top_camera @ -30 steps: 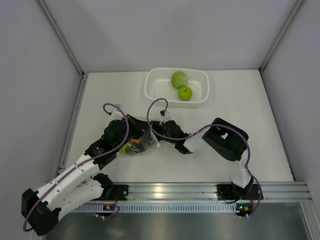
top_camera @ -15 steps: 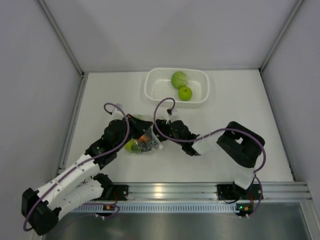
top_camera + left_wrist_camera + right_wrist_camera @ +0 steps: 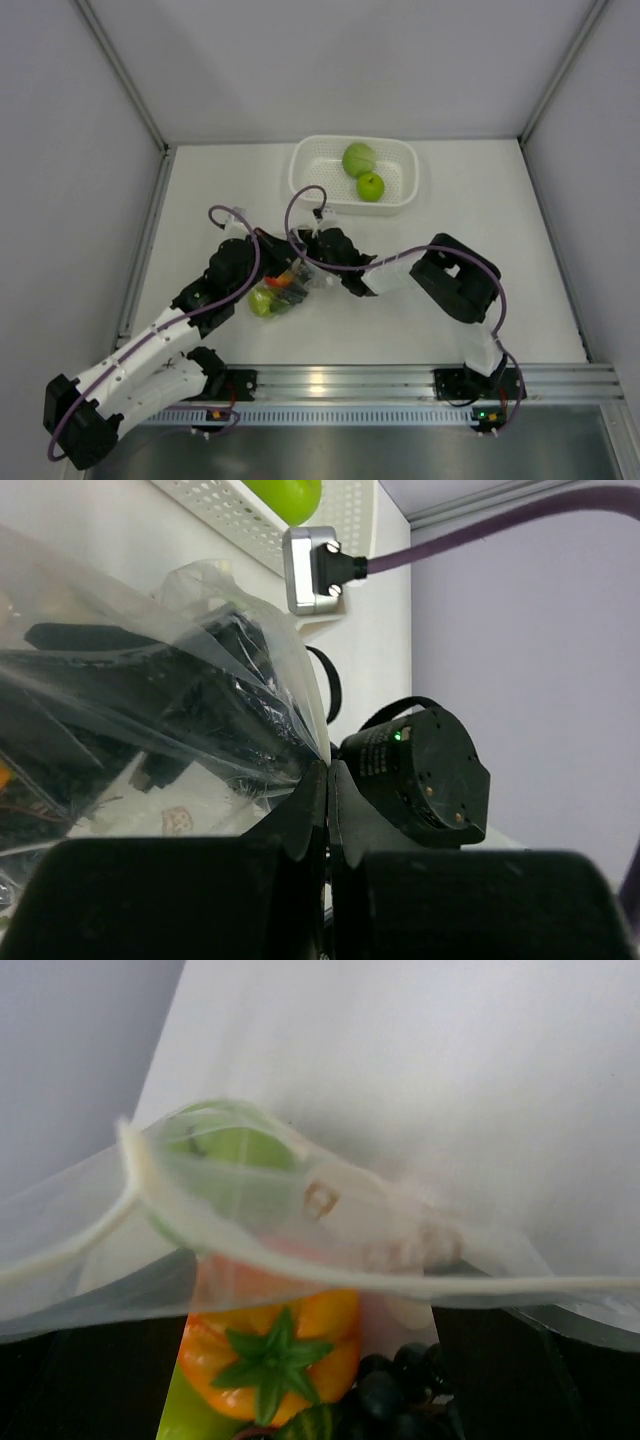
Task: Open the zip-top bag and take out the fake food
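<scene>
The clear zip-top bag [image 3: 283, 291] lies between the two arms with fake food inside. My left gripper [image 3: 328, 772] is shut on the bag's thin plastic edge [image 3: 160, 670]; from above, the left gripper [image 3: 258, 262] sits at the bag's upper left. My right gripper [image 3: 303, 272] stands open at the bag's mouth. In the right wrist view, its dark fingers [image 3: 85, 1380] flank an orange-red fruit with a green calyx [image 3: 268, 1355] and a dark grape bunch [image 3: 400, 1390]. A green apple [image 3: 228, 1150] lies deeper behind the zip strip [image 3: 380, 1278].
A white perforated basket [image 3: 310, 175] at the back holds a pale green ball [image 3: 358, 158] and a green apple [image 3: 370, 186]. Grey walls close the table on three sides. The right arm's elbow [image 3: 455, 278] hangs over the table's right middle.
The right gripper drew back to the right, then came left again into the bag's mouth, with its jaws spread wider. The bag has sagged slightly down-left. The left gripper has stayed shut.
</scene>
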You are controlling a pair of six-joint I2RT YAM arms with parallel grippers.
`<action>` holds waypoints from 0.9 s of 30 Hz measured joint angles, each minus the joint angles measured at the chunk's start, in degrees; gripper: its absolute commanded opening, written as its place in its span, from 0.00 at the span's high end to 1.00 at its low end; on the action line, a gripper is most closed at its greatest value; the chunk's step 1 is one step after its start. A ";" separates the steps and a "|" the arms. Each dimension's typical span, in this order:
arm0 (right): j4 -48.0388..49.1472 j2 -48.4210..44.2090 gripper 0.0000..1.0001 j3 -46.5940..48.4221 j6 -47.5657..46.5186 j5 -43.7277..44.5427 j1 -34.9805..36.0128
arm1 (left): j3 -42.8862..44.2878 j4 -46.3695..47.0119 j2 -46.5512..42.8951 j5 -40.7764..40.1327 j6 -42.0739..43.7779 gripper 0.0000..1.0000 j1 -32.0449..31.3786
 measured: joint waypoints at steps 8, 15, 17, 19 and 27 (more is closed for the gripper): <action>-3.63 5.07 0.04 4.87 -0.63 0.22 0.31 | -3.02 0.04 -0.46 -1.03 0.09 1.00 0.00; -4.46 3.74 0.03 2.97 -2.14 -0.26 0.76 | -3.91 -1.31 -3.48 -3.13 1.42 1.00 -0.07; -5.14 1.57 0.03 0.79 -3.06 -1.95 0.81 | -4.00 -1.64 -4.42 -3.72 2.03 1.00 -0.13; -6.01 -0.50 0.02 -0.63 -4.31 -4.57 0.81 | -4.39 -1.79 -5.22 -4.26 2.56 1.00 -0.13; -13.64 -4.07 0.01 -0.70 -9.94 -13.09 1.36 | -6.71 -1.81 -6.93 -4.46 3.13 1.00 -0.33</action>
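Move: Below and behind the right hand's open fingers, already in the mouth of the zip-top bag, the orange pepper lies about 6 cm back, 4 cm left and 5 cm lower. Black grapes sit beside it, some 8 cm back and 1 cm left of the right hand; a green fruit lies about 11 cm back and 9 cm left. From the left hand, pinching the bag's lip, the pepper is roughly 1 cm back, 4 cm left and 16 cm below. Working deeper into the bag, the right hand first sinks about 3 cm, then draws back some 6 cm towards the pepper, turning about 15 degrees counter-clockwise and dipping its fingertips while its fingers stay wide open. The shut left fingers keep their pinch on the bag's lip and carry it about 3 cm down and to the left. ##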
